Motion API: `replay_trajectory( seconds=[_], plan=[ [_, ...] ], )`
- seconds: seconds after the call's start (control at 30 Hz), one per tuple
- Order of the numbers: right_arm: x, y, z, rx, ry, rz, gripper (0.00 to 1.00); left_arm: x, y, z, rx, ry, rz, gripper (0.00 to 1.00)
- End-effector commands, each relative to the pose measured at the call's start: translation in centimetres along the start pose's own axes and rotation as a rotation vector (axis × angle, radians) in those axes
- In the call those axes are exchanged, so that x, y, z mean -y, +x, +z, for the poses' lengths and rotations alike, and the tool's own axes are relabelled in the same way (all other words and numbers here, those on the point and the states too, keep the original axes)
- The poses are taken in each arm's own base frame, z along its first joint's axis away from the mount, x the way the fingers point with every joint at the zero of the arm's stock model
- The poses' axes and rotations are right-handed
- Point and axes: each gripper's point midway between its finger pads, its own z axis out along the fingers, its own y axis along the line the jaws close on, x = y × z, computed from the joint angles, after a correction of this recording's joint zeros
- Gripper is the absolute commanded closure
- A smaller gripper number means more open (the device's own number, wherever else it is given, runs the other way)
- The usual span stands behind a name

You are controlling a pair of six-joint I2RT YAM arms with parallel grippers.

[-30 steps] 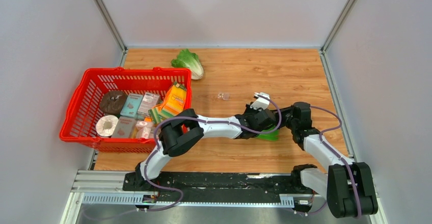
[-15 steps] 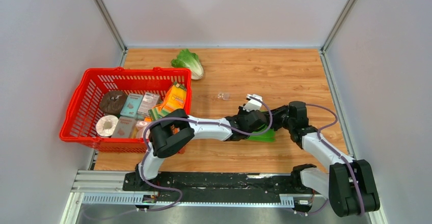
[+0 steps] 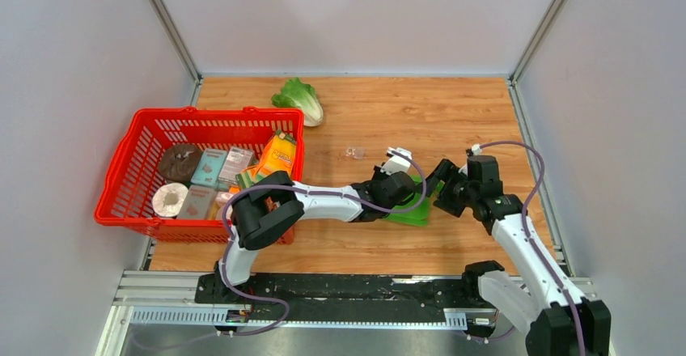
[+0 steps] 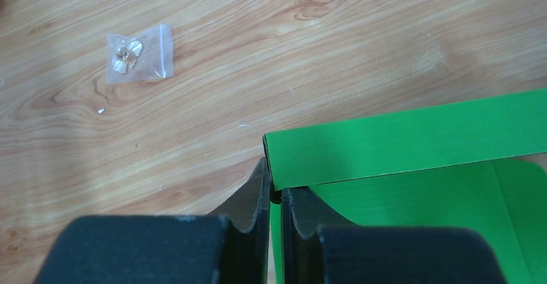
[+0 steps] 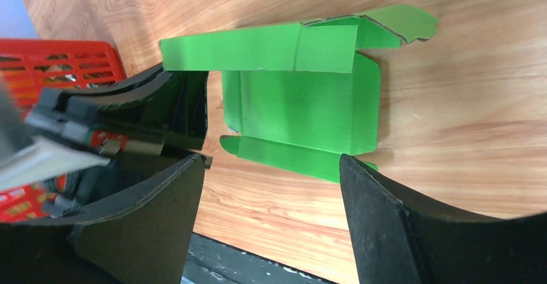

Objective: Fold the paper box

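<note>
The paper box (image 3: 414,210) is a bright green die-cut sheet lying on the wooden table, one long wall folded upright. My left gripper (image 3: 403,196) is at the box's left end, shut on a thin side panel of green card (image 4: 276,197). In the right wrist view the paper box (image 5: 303,110) lies with its base flat and its flaps spread out. My right gripper (image 5: 272,158) hovers just right of the box (image 3: 438,188), wide open with nothing between its fingers. It is not touching the card.
A red basket (image 3: 129,162) with groceries, including an orange carton (image 3: 277,155), stands at the left. A lettuce (image 3: 299,97) lies at the back. A small clear plastic bag (image 3: 353,153) sits just behind the left gripper. Grey walls close in both sides.
My right gripper has opened wide, let go of the box and moved slightly toward the front. The left arm has pulled the box slightly to the left.
</note>
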Motion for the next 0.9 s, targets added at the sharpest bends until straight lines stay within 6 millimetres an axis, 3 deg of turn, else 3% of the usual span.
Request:
replay_trajectory(
  seconds=[0.0, 0.17, 0.2, 0.37, 0.57, 0.87],
  plan=[
    [0.0, -1.9, -3.1, 0.079, 0.062, -0.207, 0.21, -2.2, 0.3, -1.0, -0.013, -0.032, 0.086, 1.0],
    [-0.7, -3.8, -2.5, 0.067, 0.109, -0.266, 0.3, -3.2, 1.5, -1.8, -0.033, -0.031, 0.08, 1.0],
    [-1.7, -4.4, -2.7, 0.066, 0.087, -0.3, 0.31, -3.3, 1.5, -2.0, -0.033, -0.031, 0.075, 1.0],
    [-3.9, -4.3, -1.0, 0.007, -0.016, -0.307, 0.44, -3.5, 2.5, -2.1, -0.063, -0.032, 0.064, 1.0],
    [-3.1, -3.3, 1.3, -0.023, -0.031, -0.229, 0.54, -3.5, 2.6, -2.3, -0.073, -0.029, 0.056, 1.0],
    [-3.3, -3.4, 3.4, -0.035, -0.086, -0.184, 0.56, -3.6, 2.8, -2.4, -0.08, -0.025, 0.059, 1.0]
  ],
)
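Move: The right hand is open over the near right part of the box. The right corner of the lid's front flap is about 8 cm ahead, 3 cm to its right and 3 cm lower; the box tray lies some 3 cm ahead, 4 cm left and 7 cm below, and the small plastic bag 11 cm ahead and 17 cm left. The left hand already pinches the flap's left end, with that corner about 10 cm to its right, level with it. The right hand first lifts about 3.5 cm, drifting right, then reaches forward and sinks again towards the right corner of the lid's front flap, turning some 10 degrees counter-clockwise and narrowing its fingers to roughly half open, ending close around the corner with contact not clear. Meanwhile the left hand keeps its pinch on the flap's left end and draws it about 2.5 cm left and slightly back, then holds still there. ##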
